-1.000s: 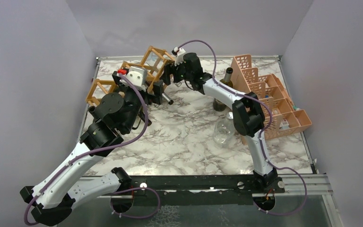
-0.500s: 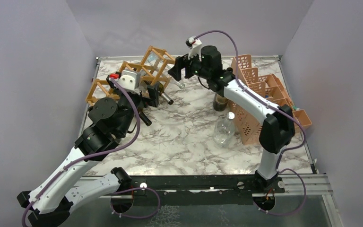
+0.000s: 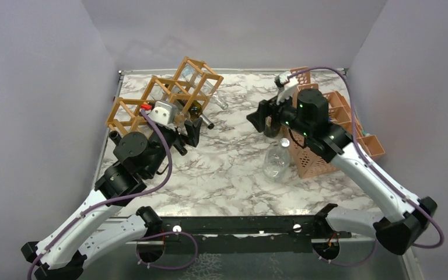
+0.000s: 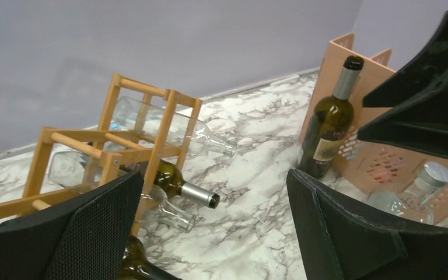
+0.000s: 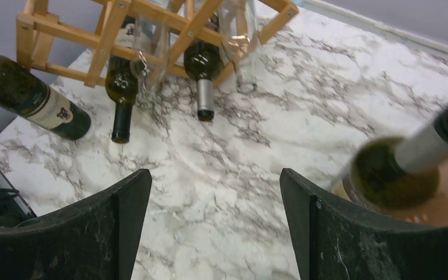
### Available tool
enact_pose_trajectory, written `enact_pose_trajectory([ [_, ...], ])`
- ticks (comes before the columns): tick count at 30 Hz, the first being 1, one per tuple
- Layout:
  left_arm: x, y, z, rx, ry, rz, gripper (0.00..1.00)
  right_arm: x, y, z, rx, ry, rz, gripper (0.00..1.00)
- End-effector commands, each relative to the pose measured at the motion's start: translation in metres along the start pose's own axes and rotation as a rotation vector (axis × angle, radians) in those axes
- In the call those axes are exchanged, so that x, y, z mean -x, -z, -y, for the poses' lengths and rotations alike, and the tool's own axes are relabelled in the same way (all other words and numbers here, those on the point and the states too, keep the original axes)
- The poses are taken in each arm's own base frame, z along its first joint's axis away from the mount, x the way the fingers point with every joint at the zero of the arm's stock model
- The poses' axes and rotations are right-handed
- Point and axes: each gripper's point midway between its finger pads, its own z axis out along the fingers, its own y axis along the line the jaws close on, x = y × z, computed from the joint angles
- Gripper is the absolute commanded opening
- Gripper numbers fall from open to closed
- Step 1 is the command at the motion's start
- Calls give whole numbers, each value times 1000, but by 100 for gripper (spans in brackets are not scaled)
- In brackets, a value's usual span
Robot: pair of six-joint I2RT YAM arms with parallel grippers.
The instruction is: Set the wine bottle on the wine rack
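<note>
The wooden wine rack stands tilted at the back left, with clear and green bottles lying in its cells. A dark green wine bottle stands upright against the pink crate; the right wrist view shows it blurred at the right. My right gripper hovers open just left of that bottle, nothing between its fingers. My left gripper is open and empty in front of the rack. Another dark bottle stands on the table by the rack's front left end.
A pink stepped crate fills the right side. A clear bottle with a silver cap stands upright in front of it. Grey walls close in the marble table on three sides.
My right arm has swung away from the rack to the right, over to the upright bottle by the crate. My left arm has pulled back a little toward the near edge.
</note>
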Motion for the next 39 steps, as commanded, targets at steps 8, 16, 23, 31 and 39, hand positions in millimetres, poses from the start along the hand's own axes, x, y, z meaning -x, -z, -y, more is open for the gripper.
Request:
enact_pose_trajectory([
  [8,-39,1,37,-178,100,25,99,-56,91,46,-304,-6,-130,82],
  [16,-55,1,47,-224,137,-12,99,-98,89,41,-283,-73,-238,78],
  [23,-61,3,49,-230,147,-30,99,-121,89,46,-326,-117,-314,64],
  [31,-79,-2,48,-206,170,-72,99,-137,88,37,-282,-140,-393,55],
  [39,-99,-7,62,-265,161,-100,99,-129,78,35,-251,-100,-397,8],
])
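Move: The capped clear bottle stands upright about 10 cm to my right hand's right and 7 cm back, its middle some 20 cm below. The dark wine bottle stands some 9 cm ahead of that hand and 9 cm to its right, middle 17 cm lower. From my left hand the clear bottle lies level, about 28 cm to the right and 27 cm down; the wine rack is some 17 cm ahead and 13 cm left, 29 cm down. I swing my right hand right and back, then sink about 11 cm onto the clear bottle's top, turning the wrist clockwise and tipping the fingers down by some 20 degrees. The fingers close about halfway and pinch the neck just at the cap. My open left hand drops about 10 cm and shifts 5 cm right, towards the clear bottle. ##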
